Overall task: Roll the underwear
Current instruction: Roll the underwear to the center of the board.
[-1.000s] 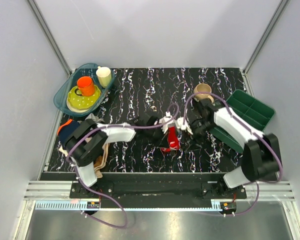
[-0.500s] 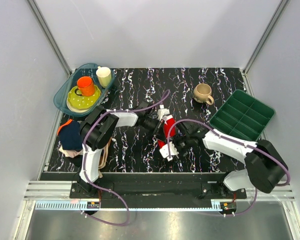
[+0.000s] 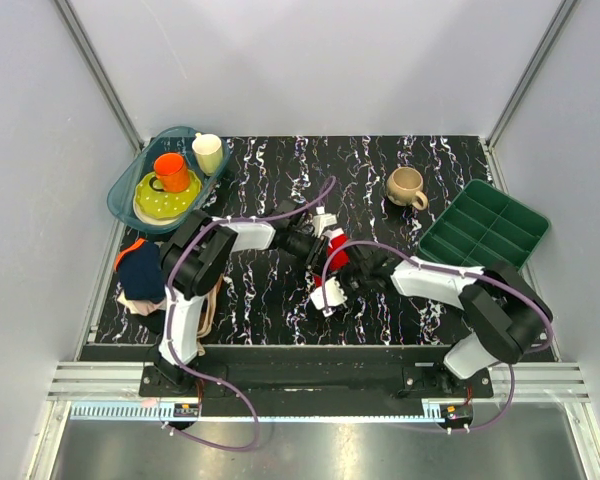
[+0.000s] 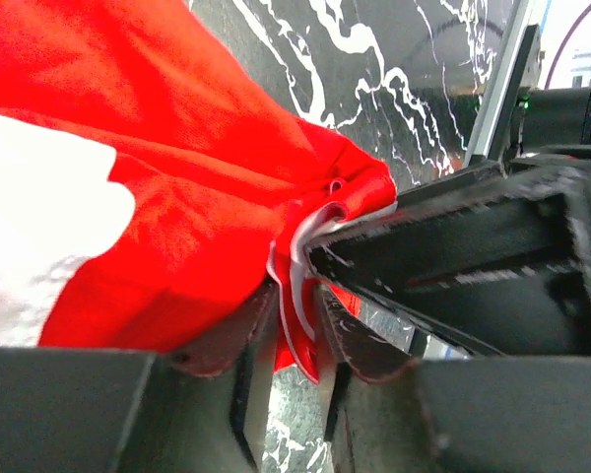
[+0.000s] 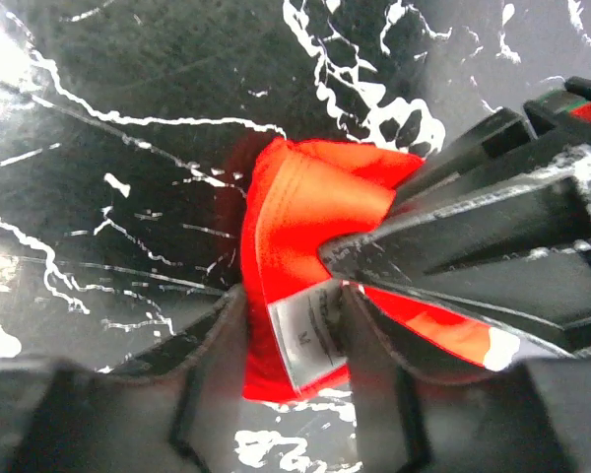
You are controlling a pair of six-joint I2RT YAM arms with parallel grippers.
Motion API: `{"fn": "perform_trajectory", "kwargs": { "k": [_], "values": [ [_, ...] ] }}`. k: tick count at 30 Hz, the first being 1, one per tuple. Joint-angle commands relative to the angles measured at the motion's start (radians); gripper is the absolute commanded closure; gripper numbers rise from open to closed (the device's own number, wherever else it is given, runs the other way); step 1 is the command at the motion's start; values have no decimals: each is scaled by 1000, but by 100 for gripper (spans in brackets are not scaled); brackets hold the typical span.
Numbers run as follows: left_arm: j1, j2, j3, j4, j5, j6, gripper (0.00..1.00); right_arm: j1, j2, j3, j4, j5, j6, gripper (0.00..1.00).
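The red underwear (image 3: 337, 250) lies bunched on the black marbled table, mid-table, between both grippers. My left gripper (image 3: 329, 236) reaches it from the far-left side. In the left wrist view its jaws (image 4: 297, 305) stand slightly open, with a loose fold of red fabric (image 4: 177, 148) and white trim lying between them. My right gripper (image 3: 337, 274) comes in from the near side. In the right wrist view it (image 5: 294, 325) is shut on the red bundle (image 5: 315, 207) and its white label. One of the left gripper's fingers (image 5: 453, 236) presses into the fabric from the right.
A teal tray (image 3: 121, 196) with an orange cup, a cream cup and a yellow plate sits far left. A beige mug (image 3: 406, 186) stands far right, beside a green compartment tray (image 3: 485, 230). Other garments (image 3: 140, 275) are piled at the left edge.
My right arm swung from beside the green tray to the near side of the underwear and closed on it. The left gripper shifted farther back and its jaws loosened.
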Motion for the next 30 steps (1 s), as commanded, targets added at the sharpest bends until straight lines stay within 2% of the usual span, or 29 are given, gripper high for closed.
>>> {"fn": "perform_trajectory", "kwargs": {
  "k": [1, 4, 5, 6, 8, 9, 11, 13, 14, 15, 17, 18, 19, 22, 25, 30],
  "values": [
    [14, -85, -71, 117, -136, -25, 68, 3, 87, 25, -73, 100, 17, 62],
    [46, -226, -184, 243, -211, -71, 56, 3, 108, 56, -159, 84, 46, 77],
    [54, -311, -216, 264, -248, -80, 48, 2, 110, 60, -179, 77, 65, 79],
    [60, -358, -249, 303, -332, -71, 44, 2, 110, 82, -246, 45, 75, 81],
    [68, -502, -373, 346, -411, -38, 36, 3, 104, 128, -322, 8, 118, 84],
    [68, -552, -429, 405, -479, -27, 35, 0, 101, 143, -398, -35, 135, 85],
    [68, -699, -581, 485, -521, -22, 33, -1, 96, 194, -473, -83, 179, 85],
    [59, -831, -686, 631, -546, -25, 31, -14, 107, 230, -598, -185, 198, 85],
    [45, -873, -799, 686, -578, -13, 30, -17, 116, 270, -639, -242, 213, 86],
    [27, -913, -845, 782, -598, 7, 27, -24, 127, 289, -709, -268, 221, 86],
    [-73, -1004, -934, 858, -655, 77, 25, -40, 167, 333, -779, -317, 224, 86],
    [-110, -1025, -995, 919, -667, 99, 25, -49, 183, 347, -835, -357, 226, 86],
    [-183, -1048, -1016, 939, -681, 116, 25, -73, 220, 361, -860, -374, 221, 86],
    [-313, -1033, -1039, 975, -705, 200, 25, -131, 303, 421, -954, -426, 211, 86],
    [-400, -941, -947, 889, -724, 275, 24, -182, 370, 474, -1023, -460, 194, 86],
    [-486, -771, -795, 785, -768, 381, 24, -207, 401, 504, -1037, -474, 200, 85]
  ]
}}
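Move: The underwear's rolled edge lies right between the right hand's open fingers, about 1 cm below the hand point, and is also at the left fingertips, some 1 cm back and 2 cm right of that hand. From the right hand, the underwear's white far end is about 7 cm ahead and 1 cm right. The beige mug stands roughly 18 cm ahead and 16 cm right, the green organizer about 9 cm ahead and 32 cm right. The rolled edge changes hands: the right fingers close and pinch it while the left ones open wide and come free, the left hand rising about 9 cm and swinging left, then back towards the bases. Keeping its grip, the right hand drags the underwear some 8 cm back and a little right, low over the board, tipping about 60 degrees so its fingers point more back towards the base. ##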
